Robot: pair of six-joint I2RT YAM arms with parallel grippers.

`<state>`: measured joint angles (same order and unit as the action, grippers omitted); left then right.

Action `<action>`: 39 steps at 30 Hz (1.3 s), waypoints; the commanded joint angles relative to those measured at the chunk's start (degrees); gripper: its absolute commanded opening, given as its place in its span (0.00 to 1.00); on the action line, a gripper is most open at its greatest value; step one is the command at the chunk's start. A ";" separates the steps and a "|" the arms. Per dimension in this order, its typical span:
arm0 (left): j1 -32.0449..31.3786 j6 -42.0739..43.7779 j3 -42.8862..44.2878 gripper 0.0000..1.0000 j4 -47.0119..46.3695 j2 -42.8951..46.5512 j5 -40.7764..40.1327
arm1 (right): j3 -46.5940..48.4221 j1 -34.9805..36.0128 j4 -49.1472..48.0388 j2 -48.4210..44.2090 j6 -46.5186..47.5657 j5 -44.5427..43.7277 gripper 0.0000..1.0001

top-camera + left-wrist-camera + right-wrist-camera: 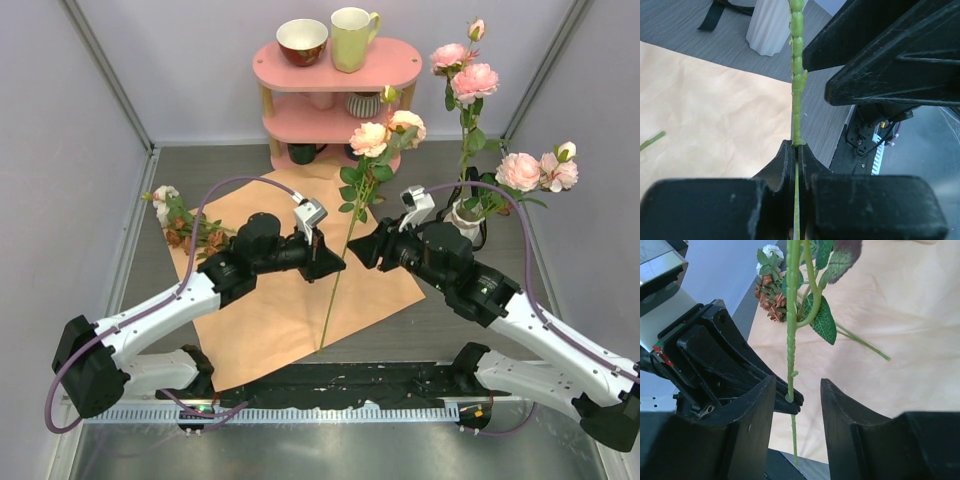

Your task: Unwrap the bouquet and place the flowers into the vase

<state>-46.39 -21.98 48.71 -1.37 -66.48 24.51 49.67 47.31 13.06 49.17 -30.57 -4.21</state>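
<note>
The bouquet is undone: its tan-orange paper (270, 310) lies flat on the table. A few flowers (185, 228), white and rusty brown, rest at the paper's left edge. My left gripper (336, 264) is shut on the green stem (797, 75) of a peach rose (370, 137) and holds it upright above the paper. My right gripper (797, 390) is open, its jaws standing just short of that stem (791, 340) just above the left fingertips (790, 405), apart from it. The white ribbed vase (463, 218) at the right holds several pink roses (520, 170).
At the back stands a pink three-level shelf (400, 60) with a bowl (301, 41), a pale yellow mug (352, 38) and a striped cup (363, 104). A black ribbon (715, 12) lies on the grey table beside the vase (771, 27). Pale walls close in both sides.
</note>
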 commanded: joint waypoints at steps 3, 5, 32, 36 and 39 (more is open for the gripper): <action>-1.07 1.50 2.71 0.00 -0.57 1.53 -0.61 | 0.69 0.24 -5.50 1.45 -1.95 0.77 0.45; -1.33 1.50 2.79 0.00 -0.57 1.53 -0.87 | 0.60 0.24 -6.11 1.72 -1.95 1.13 0.44; -2.21 -1.14 5.17 0.38 3.56 4.34 -5.97 | 3.32 0.15 -6.03 1.99 1.29 -2.55 0.01; -2.21 -0.88 3.77 0.76 2.86 7.06 -7.81 | 9.19 0.15 -0.86 -0.56 7.44 -9.84 0.01; -2.30 0.00 2.80 0.86 2.86 9.26 -10.01 | 14.81 0.24 3.45 -2.23 13.32 -17.04 0.01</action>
<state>-48.38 -23.14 50.81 2.26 -60.71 18.04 54.70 47.42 14.41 51.00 -25.74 -10.24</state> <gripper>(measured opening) 0.825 0.064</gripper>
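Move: My left hand already pinches the upright flower low on its stem; my right fingers wait half open, roughly 2 cm ahead of it, 3 cm to the right and 5 cm higher. From my right hand the stem is about 2 cm to the left and 1 cm ahead, level with it. The vase stands some 20 cm to the right of my right hand, 4 cm farther out and 17 cm lower; the remaining flowers lie about 33 cm to its left, 8 cm farther out and 24 cm down. I ease my right hand about 2 cm left and slightly forward around the stem and shut its fingers, pinching the stem above my left grip. Only then does my left hand open wide, release the stem and rise nearly 4 cm, while my right draws the flower some 3 cm back to the right and starts lifting. ##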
